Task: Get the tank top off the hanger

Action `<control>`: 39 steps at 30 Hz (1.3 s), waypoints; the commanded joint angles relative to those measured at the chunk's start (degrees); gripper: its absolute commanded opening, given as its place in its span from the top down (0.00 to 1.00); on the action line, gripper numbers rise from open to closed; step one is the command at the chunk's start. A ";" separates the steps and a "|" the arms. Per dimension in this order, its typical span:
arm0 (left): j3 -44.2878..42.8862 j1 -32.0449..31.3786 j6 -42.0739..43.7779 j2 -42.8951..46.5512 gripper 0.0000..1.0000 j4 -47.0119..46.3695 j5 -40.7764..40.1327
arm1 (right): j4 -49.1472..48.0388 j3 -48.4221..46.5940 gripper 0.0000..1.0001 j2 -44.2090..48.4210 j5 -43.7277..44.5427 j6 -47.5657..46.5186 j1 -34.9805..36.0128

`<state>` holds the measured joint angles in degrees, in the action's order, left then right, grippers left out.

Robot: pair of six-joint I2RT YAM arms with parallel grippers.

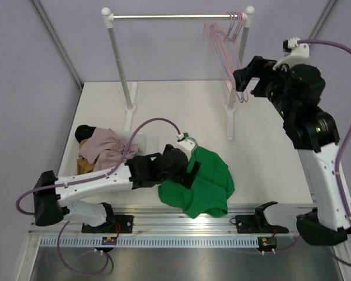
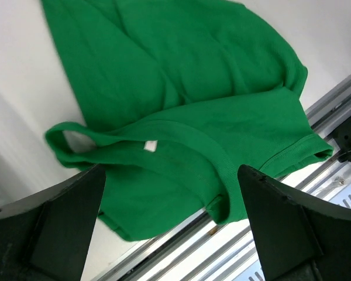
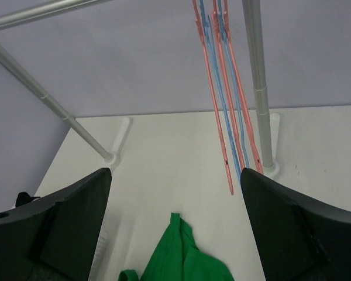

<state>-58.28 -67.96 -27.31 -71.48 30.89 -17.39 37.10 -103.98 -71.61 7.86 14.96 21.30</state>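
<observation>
The green tank top (image 1: 202,181) lies crumpled on the table near the front edge, off any hanger. In the left wrist view its strap loop and white label show on the tank top (image 2: 181,76). My left gripper (image 1: 189,171) hovers well above its left side, open, with nothing between the fingers (image 2: 171,175). Several pink and blue hangers (image 1: 222,52) hang bare at the right end of the rail. My right gripper (image 1: 250,76) is raised beside them, open and empty (image 3: 175,172), with the hangers (image 3: 225,105) just ahead and the tank top (image 3: 181,257) far below.
The clothes rack's rail (image 1: 175,17) spans the back, with posts standing on the table at left (image 1: 120,64) and right (image 1: 231,111). A pile of pink and black clothes (image 1: 102,146) lies at the left. A metal rail (image 1: 164,219) runs along the table's front edge.
</observation>
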 commanded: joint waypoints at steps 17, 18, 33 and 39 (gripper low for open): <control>-14.85 -4.98 -1.25 -37.94 0.06 -3.73 3.31 | 5.00 21.10 0.01 27.49 -15.33 -1.25 -0.21; -14.58 -4.99 -1.34 -38.20 0.12 -4.26 3.76 | 5.08 21.02 0.00 27.84 -15.42 -1.25 -0.21; -23.36 -3.23 -0.38 -17.04 1.00 16.44 -21.36 | 3.06 22.33 0.00 31.45 -15.15 -0.99 -0.21; -33.54 2.39 0.68 -10.88 1.00 27.71 -28.75 | 1.92 23.56 0.00 31.80 -15.15 -0.64 -0.21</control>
<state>-86.11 -68.29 -27.83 -85.97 50.87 -36.99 42.37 -80.82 -40.18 -6.24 13.93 21.30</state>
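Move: Below the open left hand, about 16 cm down and some 6 cm to its right, the green tank top lies spread on the table, its middle barely ahead of the hand. The white basket with the clothes already removed is about 33 cm to that hand's left and 10 cm farther out. From the right hand the tank top is about 17 cm back, 16 cm left and 48 cm below; the empty hangers hang roughly 17 cm ahead, 4 cm left, slightly below. Sweeping right about 8 cm and down about 15, the left hand reaches the green tank top and shuts its fingers on a bunch near the middle, then lifts it some 22 cm, drifting left and forward as the wrist turns about 20 degrees counter-clockwise. Meanwhile the open, empty right hand keeps backing away from the hangers, about 15 cm and slightly down. ##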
